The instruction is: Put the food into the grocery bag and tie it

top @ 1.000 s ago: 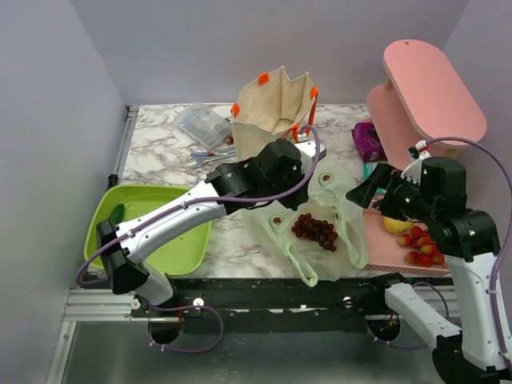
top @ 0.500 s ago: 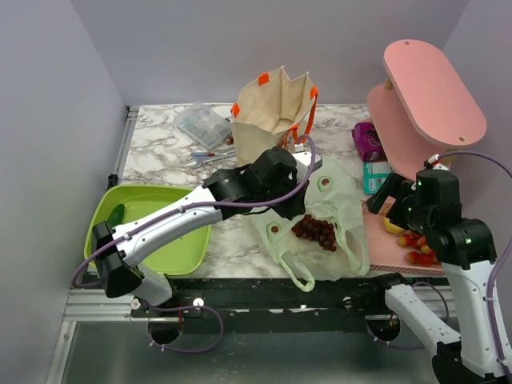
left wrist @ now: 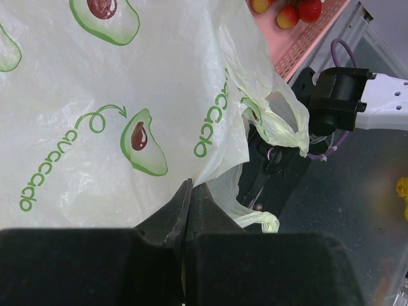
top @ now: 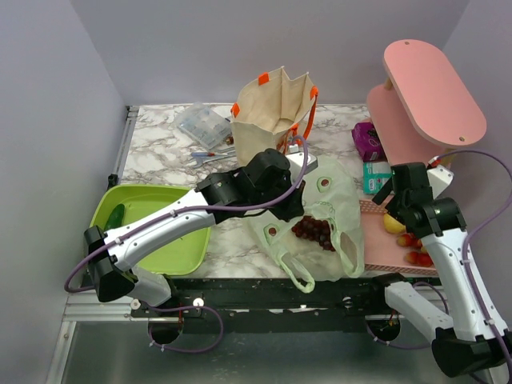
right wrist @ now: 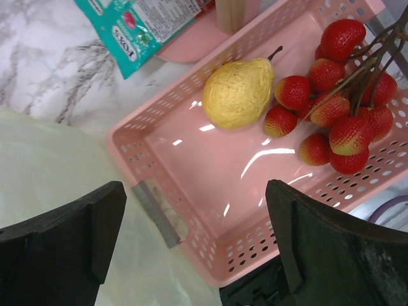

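The light green grocery bag [top: 336,196] with avocado prints lies open in the middle of the table, with dark red grapes [top: 314,230] in it. My left gripper [top: 298,212] is shut on the bag's thin edge [left wrist: 210,169]; its tips [left wrist: 189,189] meet with plastic pinched between them. A handle loop [left wrist: 280,127] hangs past the near table edge. My right gripper [right wrist: 196,191] is open above the pink basket [right wrist: 210,166], holding nothing. A yellow pear [right wrist: 239,92] and a bunch of red strawberries [right wrist: 338,121] lie in the basket beyond its fingers.
A stiff beige tote [top: 276,108] with orange handles stands behind the bag. A lime green tray [top: 152,224] sits at the left. A pink two-tier shelf [top: 428,88] rises at the right, with a purple packet [top: 368,140] and a teal packet [right wrist: 146,25] below it.
My right arm has moved right and down, from beside the bag to over the pink basket, still open. The left gripper has shifted slightly nearer with the bag edge.
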Controlling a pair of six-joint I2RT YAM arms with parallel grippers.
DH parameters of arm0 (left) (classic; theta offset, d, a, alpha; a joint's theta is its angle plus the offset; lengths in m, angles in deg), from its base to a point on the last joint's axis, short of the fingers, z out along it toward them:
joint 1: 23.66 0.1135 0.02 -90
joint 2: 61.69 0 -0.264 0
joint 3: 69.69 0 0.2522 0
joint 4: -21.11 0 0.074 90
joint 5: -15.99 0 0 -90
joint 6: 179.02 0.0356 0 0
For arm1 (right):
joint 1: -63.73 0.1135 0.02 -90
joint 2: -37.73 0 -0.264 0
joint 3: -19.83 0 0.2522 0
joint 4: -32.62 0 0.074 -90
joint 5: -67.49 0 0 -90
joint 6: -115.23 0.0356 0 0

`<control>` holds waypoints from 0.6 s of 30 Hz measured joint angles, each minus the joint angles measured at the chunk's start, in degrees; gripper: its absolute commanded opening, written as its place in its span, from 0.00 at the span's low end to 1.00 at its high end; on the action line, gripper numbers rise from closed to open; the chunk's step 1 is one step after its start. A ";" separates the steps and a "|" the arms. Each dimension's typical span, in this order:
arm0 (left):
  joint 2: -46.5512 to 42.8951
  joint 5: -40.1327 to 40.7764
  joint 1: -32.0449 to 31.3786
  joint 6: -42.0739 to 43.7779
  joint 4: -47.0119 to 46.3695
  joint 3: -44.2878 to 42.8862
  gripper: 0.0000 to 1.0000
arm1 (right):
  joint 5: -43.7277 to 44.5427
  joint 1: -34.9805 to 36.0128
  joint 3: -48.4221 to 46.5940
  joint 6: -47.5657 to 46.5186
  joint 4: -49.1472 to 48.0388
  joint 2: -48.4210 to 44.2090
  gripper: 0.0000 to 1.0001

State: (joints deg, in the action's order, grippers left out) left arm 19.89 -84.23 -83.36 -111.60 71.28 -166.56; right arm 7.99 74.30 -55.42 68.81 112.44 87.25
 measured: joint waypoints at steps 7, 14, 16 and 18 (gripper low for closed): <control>-1.44 -0.37 -0.02 -0.02 -0.83 2.58 0.00 | 5.01 0.07 3.06 7.76 -2.32 1.84 1.00; -1.90 -1.01 -0.02 -0.24 -2.08 3.26 0.00 | 12.35 0.11 10.82 22.53 -2.36 3.63 0.97; -2.10 -1.01 -0.02 -0.24 -2.10 3.28 0.00 | 14.27 0.11 12.74 24.94 -2.56 4.94 0.96; -2.32 -1.03 -0.02 -0.24 -2.08 3.28 0.00 | 15.89 0.11 14.27 25.66 -3.89 5.66 0.96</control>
State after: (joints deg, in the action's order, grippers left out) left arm 17.58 -85.25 -83.38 -111.84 69.20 -163.28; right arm 23.88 74.41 -41.15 94.47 108.55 92.91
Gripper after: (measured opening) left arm 0.006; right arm 0.963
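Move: Down and to the right in the pink basket the yellow pear waits for the right hand: about 11 cm to its right, 7 cm ahead and some 12 cm below. The red lychees sit about 8 cm nearer the base than the pear and 9 cm farther right; the teal packet is about 13 cm beyond the pear and 5 cm left of it. From the left hand the pear lies some 32 cm right, 8 cm ahead and 17 cm below. Downward about 7 cm and rightward some 4 cm, the right hand sinks from over the basket's left side towards the yellow pear, faster in the second half, while its wrist swings about 25 degrees clockwise. Its fingers stay wide open and touch no fruit yet; the left hand almost stays in place, still pinching the grocery bag's rim. ##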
